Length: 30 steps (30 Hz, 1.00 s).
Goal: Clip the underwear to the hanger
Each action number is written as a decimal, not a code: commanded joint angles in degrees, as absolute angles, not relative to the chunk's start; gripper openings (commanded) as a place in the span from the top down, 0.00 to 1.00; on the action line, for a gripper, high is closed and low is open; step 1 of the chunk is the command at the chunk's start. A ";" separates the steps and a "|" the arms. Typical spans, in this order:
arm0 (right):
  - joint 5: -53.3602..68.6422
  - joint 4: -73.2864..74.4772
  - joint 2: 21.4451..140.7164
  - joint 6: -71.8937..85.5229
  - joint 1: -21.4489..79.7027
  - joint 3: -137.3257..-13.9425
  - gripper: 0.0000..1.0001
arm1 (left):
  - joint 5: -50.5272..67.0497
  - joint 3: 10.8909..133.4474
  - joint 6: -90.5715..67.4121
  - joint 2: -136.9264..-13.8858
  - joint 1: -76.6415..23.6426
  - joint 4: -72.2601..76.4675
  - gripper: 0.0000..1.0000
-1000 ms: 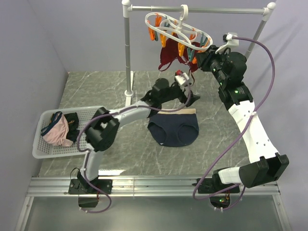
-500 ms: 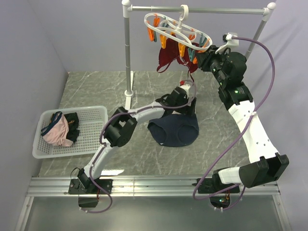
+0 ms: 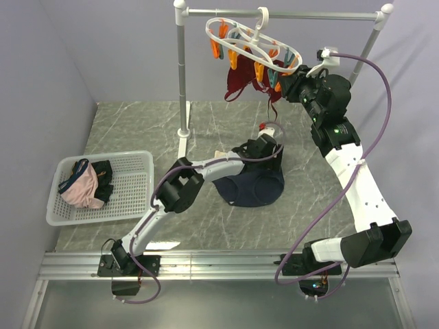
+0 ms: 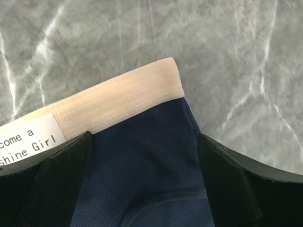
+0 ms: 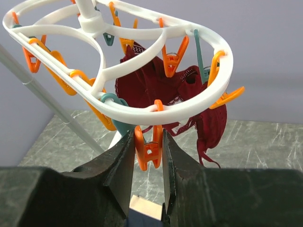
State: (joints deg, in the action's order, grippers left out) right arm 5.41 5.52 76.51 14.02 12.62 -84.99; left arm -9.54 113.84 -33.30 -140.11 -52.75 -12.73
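Observation:
The navy underwear (image 3: 250, 186) lies flat on the marble table, its beige waistband (image 4: 118, 99) at the far edge. My left gripper (image 4: 144, 189) is open and low over its far right corner, one finger on each side of the navy fabric (image 4: 142, 146). The white oval hanger (image 3: 250, 40) hangs by its hook from the rail, with orange and teal clips dangling. Up beside the hanger, my right gripper (image 5: 147, 142) is shut on an orange clip (image 5: 149, 150) under the hanger's ring (image 5: 189, 111). In the top view that gripper (image 3: 285, 77) sits at the hanger's right end.
A maroon garment (image 3: 240, 86) hangs clipped on the hanger. The grey rail stand (image 3: 182, 75) rises behind the underwear. At the left, a white basket (image 3: 130, 164) holds a pink garment (image 3: 82, 192) and dark ones.
My left arm has come down from above the table onto the underwear's waistband corner, and its jaws have opened a little wider. The right arm and the hanger have stayed put.

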 commanded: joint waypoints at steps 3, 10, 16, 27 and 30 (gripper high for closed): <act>4.57 4.31 73.66 13.10 13.10 -83.24 1.00 | -13.89 115.67 -27.46 -145.45 -52.91 -19.15 0.01; 4.31 3.34 70.93 12.48 13.10 -80.51 1.00 | -2.66 102.33 -4.86 -140.73 -51.42 -22.24 0.01; 4.75 2.81 70.05 12.31 13.01 -79.37 1.00 | 13.00 94.13 17.02 -136.41 -46.15 -26.44 0.01; 5.45 2.37 71.45 12.48 12.92 -80.68 1.00 | 15.38 97.99 26.15 -128.95 -44.21 -27.86 0.01; 5.54 2.55 72.16 12.66 12.83 -81.74 1.00 | 11.61 99.23 13.48 -126.13 -44.91 -26.28 0.01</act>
State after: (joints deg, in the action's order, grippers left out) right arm 5.54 3.49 71.66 12.71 12.67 -79.48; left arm 15.62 98.37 21.82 -129.10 -44.21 -20.08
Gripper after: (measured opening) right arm 0.328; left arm 0.994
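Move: Close above the right end of the underwear's waistband, the open left hand has the garment's middle about 7 cm to its left and 5 cm nearer the base, some 3 cm lower; the waistband's right corner is 4 cm right and 1 cm ahead. The right hand already holds the orange clip between its fingers, with the teal clip some 3 cm left and 1 cm ahead. The underwear's middle lies about 42 cm below the right hand, 8 cm left and 5 cm back. Dragging with wide-open fingertips on the cloth beside the waistband's right end, the left hand sweeps about 10 cm left, sinking slightly and easing back a little, while the wrist turns roughly 50 degrees clockwise. The right hand keeps its pinch on the orange clip and draws it back some 2 cm. ##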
